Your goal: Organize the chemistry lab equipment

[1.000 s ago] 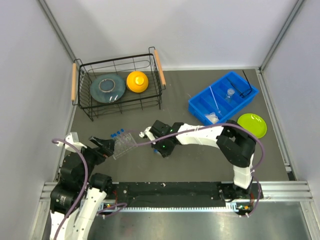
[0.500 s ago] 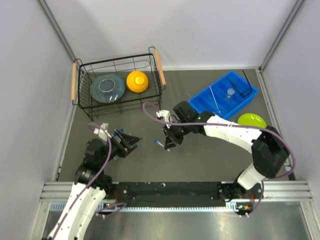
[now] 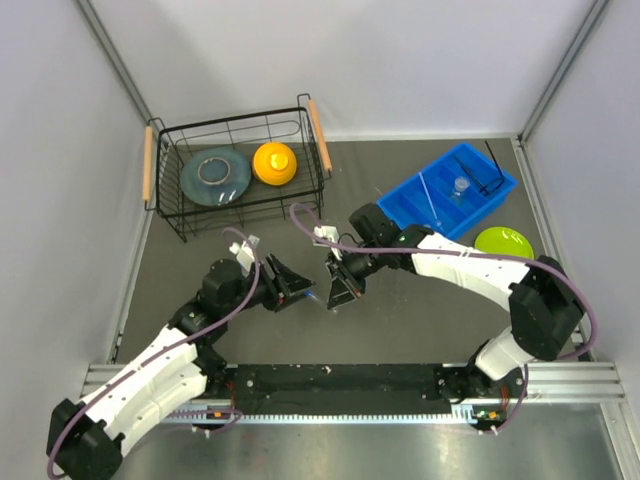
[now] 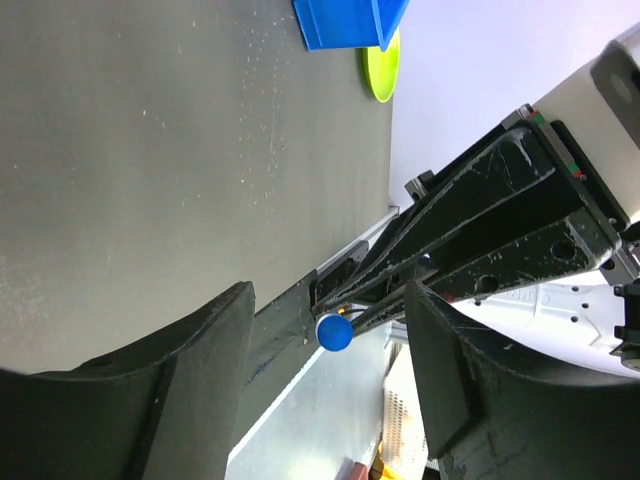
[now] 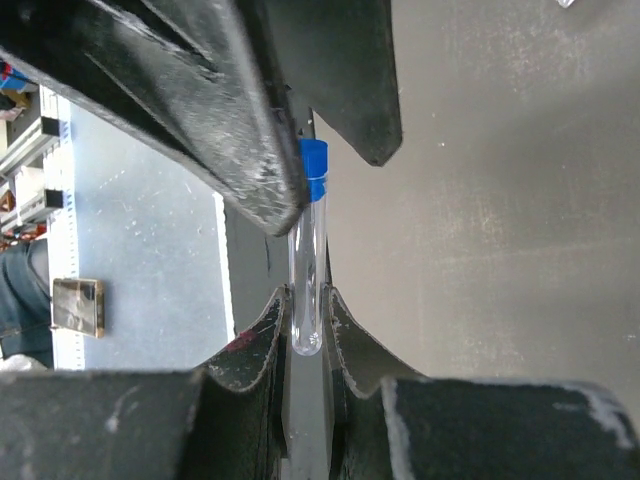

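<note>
My right gripper (image 3: pixel 338 292) is shut on the round bottom end of a thin clear test tube (image 5: pixel 307 250), held above the mat. Its blue cap (image 4: pixel 334 332) points at my left gripper (image 3: pixel 298 289). The left gripper (image 4: pixel 330 300) is open, its two fingers either side of the cap with a gap on each side. In the right wrist view the left fingers (image 5: pixel 215 110) overlap the capped end. The blue bin (image 3: pixel 450 195) holds a thin white rod, a small clear vial (image 3: pixel 461 186) and a black wire stand (image 3: pixel 482 168).
A black wire basket (image 3: pixel 165 180) at the back left holds a grey plate (image 3: pixel 215 175) and a yellow dome (image 3: pixel 274 162). A lime-green plate (image 3: pixel 505 248) lies right of the blue bin. Grey walls close in the mat on three sides.
My left arm has swung right to meet the right gripper, and its jaws have narrowed around the tube's cap. The right gripper rose with the tube, then held still.
</note>
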Motion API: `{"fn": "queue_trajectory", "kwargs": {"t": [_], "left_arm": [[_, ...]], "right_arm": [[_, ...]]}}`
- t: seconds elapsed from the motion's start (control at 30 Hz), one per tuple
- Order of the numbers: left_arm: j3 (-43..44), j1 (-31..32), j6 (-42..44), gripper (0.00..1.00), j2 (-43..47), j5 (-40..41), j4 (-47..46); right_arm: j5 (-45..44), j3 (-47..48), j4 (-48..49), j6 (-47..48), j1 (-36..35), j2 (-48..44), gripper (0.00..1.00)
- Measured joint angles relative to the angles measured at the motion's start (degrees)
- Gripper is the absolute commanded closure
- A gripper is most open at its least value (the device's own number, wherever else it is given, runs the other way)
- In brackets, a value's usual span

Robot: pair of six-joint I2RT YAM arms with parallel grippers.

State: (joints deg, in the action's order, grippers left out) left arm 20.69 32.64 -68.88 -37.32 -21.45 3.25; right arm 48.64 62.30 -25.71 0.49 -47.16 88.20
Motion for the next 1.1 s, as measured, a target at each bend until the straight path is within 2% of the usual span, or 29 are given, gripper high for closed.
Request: {"fn": "queue_trajectory", "kwargs": {"t": [0.4, 0.73, 1.0, 1.1], "left_arm": [[1.2, 2.6, 0.04, 0.56, -2.34, 1.62, -1.16], [1.22, 3.93, -0.02, 0.61, -2.86, 1.6, -1.2], [1.4, 4.66, 0.0, 0.69, -3.34, 1.64, -1.2], [1.51, 4.68, 0.02, 0.8, -3.37, 1.64, -1.2]], "right_arm": [[0.46, -0.5, -0.02, 0.61, 0.07, -1.16, 0.94], [0.28, -0.5, 0.0, 0.94, 0.37, -1.16, 0.94], [0.04, -0.5, -0.02, 0.94, 0.72, -1.16, 0.94], [0.0, -0.5, -0.02, 0.96, 0.85, -1.16, 0.94]]}}
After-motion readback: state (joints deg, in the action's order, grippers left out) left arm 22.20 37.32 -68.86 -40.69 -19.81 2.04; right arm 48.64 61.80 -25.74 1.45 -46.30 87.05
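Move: The test tube, its lower end already held in the right fingers, points its blue cap into the open left gripper: the cap lies about 2 cm to the left hand's right and 1 cm back, level with it. The right fingers are some 8 cm right, 2 cm back and 4 cm lower than the left hand; the tube rack is about 16 cm left, 6 cm ahead and 14 cm below. From the right hand, the cap is about 6 cm left, 1 cm ahead and 4 cm up. Close the left gripper around the blue cap from about two-thirds open to roughly a quarter, bringing one finger in on each side of it, while easing the hand about 1.5 cm to the right and slightly back onto the cap end. Leave the wrist as it is. Keep the right hand in place, still pinching the tube's lower end. ##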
